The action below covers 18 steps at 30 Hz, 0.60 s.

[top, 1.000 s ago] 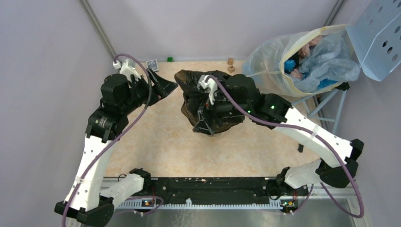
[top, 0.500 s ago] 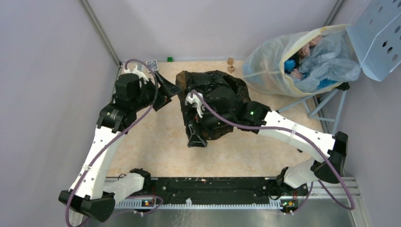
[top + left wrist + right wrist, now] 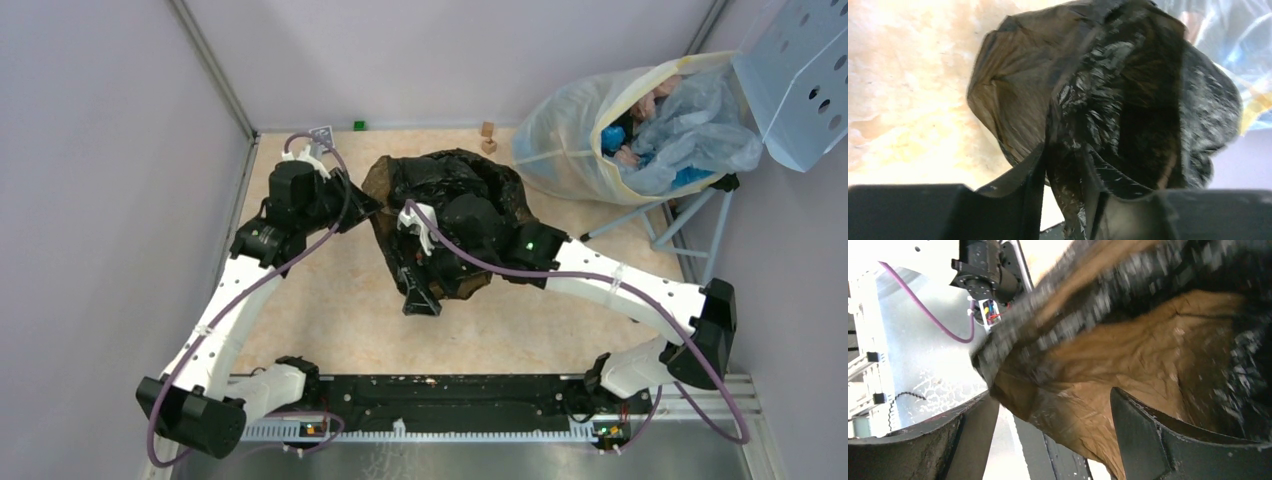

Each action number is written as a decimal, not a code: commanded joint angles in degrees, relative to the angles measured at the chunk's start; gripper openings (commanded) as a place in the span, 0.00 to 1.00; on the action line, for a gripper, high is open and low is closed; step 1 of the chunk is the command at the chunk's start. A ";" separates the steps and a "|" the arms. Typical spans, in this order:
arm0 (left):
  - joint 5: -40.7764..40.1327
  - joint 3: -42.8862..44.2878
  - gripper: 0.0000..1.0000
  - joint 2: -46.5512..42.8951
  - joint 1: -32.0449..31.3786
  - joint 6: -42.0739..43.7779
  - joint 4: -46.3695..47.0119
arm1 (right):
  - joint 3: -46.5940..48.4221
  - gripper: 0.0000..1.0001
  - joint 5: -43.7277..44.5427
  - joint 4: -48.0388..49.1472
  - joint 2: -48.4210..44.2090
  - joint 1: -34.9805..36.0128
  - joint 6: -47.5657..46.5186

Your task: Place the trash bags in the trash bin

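The black trash bag (image 3: 470,185) lies crumpled in a heap at the middle of the table. My left gripper (image 3: 362,208) is at its left edge. In the left wrist view the gripper (image 3: 1065,175) is nearly closed, with a fold of the black film (image 3: 1128,100) pinched between the fingers. My right arm reaches over the heap, and its gripper (image 3: 420,298) points down at the heap's near-left side. In the right wrist view the gripper (image 3: 1053,410) is wide open, with brownish translucent film (image 3: 1148,350) hanging between the fingers. The trash bin is at the back right.
A large translucent sack (image 3: 620,130) full of rubbish stands at the back right on a metal stand (image 3: 680,220), under a perforated light-blue panel (image 3: 800,80). Two small wooden blocks (image 3: 487,137) and a green piece (image 3: 358,125) lie at the back wall.
My left arm has moved right to the bag's left edge. My right arm has pulled back towards the near left, with its gripper now at the heap's near side.
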 commanded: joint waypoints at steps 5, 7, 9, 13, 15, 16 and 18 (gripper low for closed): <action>-5.26 -4.88 0.14 2.22 1.12 7.84 8.30 | -2.74 0.80 13.02 -3.23 -12.41 0.33 4.14; -4.63 -5.58 0.11 1.97 1.37 8.67 9.76 | -2.96 0.79 18.59 -5.48 -15.23 -0.02 5.85; -3.74 -6.40 0.09 1.25 1.48 9.46 11.65 | -2.72 0.77 27.01 -8.57 -17.36 -0.21 7.60; -2.35 -9.01 0.08 -0.85 1.50 10.22 14.81 | -2.56 0.75 39.36 -15.08 -19.61 -0.31 10.11; -2.19 -10.63 0.08 -1.93 1.50 10.25 15.97 | -3.15 0.76 44.24 -17.36 -19.62 -0.35 11.17; -1.95 -11.41 0.07 -2.47 1.50 10.20 16.46 | -3.45 0.76 45.61 -18.10 -19.40 -0.39 11.67; -1.45 -12.75 0.07 -3.37 1.52 10.05 17.35 | -4.15 0.77 45.63 -18.26 -19.06 -0.65 12.20</action>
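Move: The trash bag hangs over the bin. Its left rim already lies between the left hand's half-closed fingers, about 2 cm ahead, 1 cm left and 3 cm below the hand point; the bin's middle is some 15 cm right of that hand, 2 cm back and 17 cm lower. From the right hand, the bag's near-right rim is about 13 cm right, 5 cm ahead and level; the bin's middle is 15 cm ahead, 7 cm right and 13 cm lower. Left fingers sink 4 cm, pinching the bag's left rim; the open right hand swings 13 cm right, turning clockwise. ##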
